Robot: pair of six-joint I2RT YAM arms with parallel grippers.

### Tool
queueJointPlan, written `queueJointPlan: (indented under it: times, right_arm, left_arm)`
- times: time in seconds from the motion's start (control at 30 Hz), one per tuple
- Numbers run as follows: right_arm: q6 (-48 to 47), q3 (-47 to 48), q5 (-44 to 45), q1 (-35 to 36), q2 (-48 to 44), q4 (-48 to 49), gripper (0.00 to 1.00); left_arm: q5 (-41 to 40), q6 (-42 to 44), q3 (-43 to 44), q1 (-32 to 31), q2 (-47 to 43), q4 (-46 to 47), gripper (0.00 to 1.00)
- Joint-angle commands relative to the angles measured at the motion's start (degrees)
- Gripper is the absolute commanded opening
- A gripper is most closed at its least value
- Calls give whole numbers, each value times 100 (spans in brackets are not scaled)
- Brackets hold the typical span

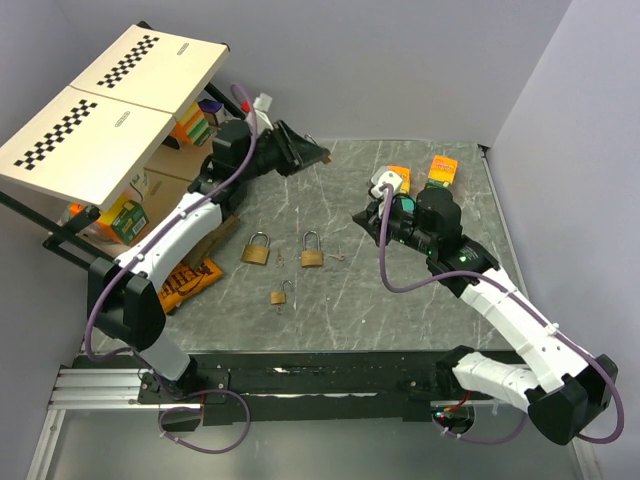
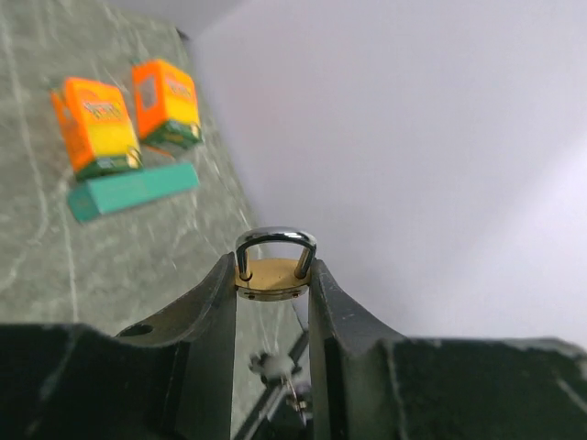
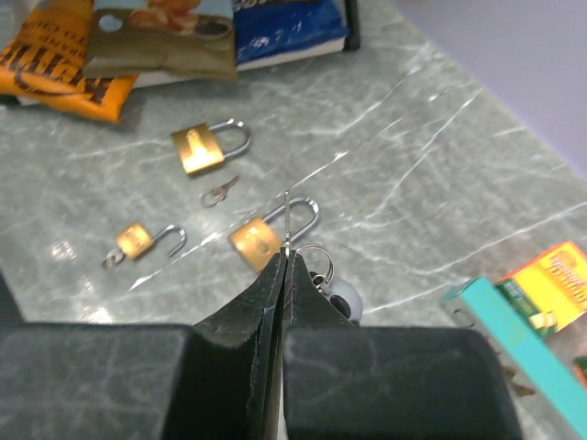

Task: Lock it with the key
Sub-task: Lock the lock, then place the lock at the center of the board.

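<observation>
My left gripper [image 2: 272,286] is raised at the back of the table and shut on a small brass padlock [image 2: 271,277]. The padlock's steel shackle [image 2: 275,240] points away from the wrist. In the top view this gripper [image 1: 312,153] hangs near the rear edge of the table. My right gripper [image 3: 286,257] is shut on the key [image 3: 287,218]. The thin blade sticks out past the fingertips, and a ring [image 3: 317,260] and a grey ball [image 3: 345,299] hang beside the fingers. From above, the right gripper [image 1: 363,217] sits right of centre and faces left.
Three brass padlocks [image 1: 256,250] [image 1: 312,252] [image 1: 279,296] lie on the marble table [image 1: 400,290], with a loose small key [image 3: 220,191] between them. Orange boxes [image 2: 96,124] and a teal box [image 2: 133,191] stand at the back right. Snack packs [image 1: 185,280] and a checkered shelf [image 1: 110,110] are on the left.
</observation>
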Motion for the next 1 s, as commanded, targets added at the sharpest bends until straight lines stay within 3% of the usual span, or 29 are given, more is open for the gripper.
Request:
queueJointPlan:
  times: [0.0, 0.1, 0.27, 0.4, 0.67, 0.97]
  right_arm:
    - [285, -160, 63, 22, -264, -90, 0]
    - [777, -160, 64, -267, -203, -371, 0]
    - [1709, -203, -648, -1234, 25, -916, 0]
    - [1929, -353, -920, -1568, 210, -1145, 0]
    - [1965, -880, -1334, -2105, 614, -1093, 0]
    - [1807, -1100, -1360, -2518, 1229, -601, 0]
  left_arm:
    - [-355, 202, 335, 40, 56, 56, 1]
    - [-390, 937, 379, -161, 135, -803, 1]
    - [-461, 1688, 371, -890, 486, -2430, 1]
    - [-206, 1689, 97, -1120, 802, -2467, 1]
    - [-434, 1337, 800, -1699, 2138, -3021, 1]
    - [-698, 933, 1362, -1885, 3035, -3022, 1]
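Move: Bare table waits beneath both loaded hands. The closed small padlock's spot is about 10 cm back, 11 right and 34 below the left hand; nearby, counted from that hand, lie the medium padlock, 4 back and straight in line, and the loose key, 4 back, 6 right. From the right hand, the spot under its key is about 1 ahead, 9 right, 27 down, and the loose key 6 ahead, 7 left. Sinking together towards the table after a first small shift, both hands carry their things down. The left swings back and right with the small padlock, dropping about 28 cm and tipping its fingers from level to steeply down. The right lowers the key and its grey keychain about 16 cm while swinging 9 cm right, fingers tipping farther down. Both keep their grip. ##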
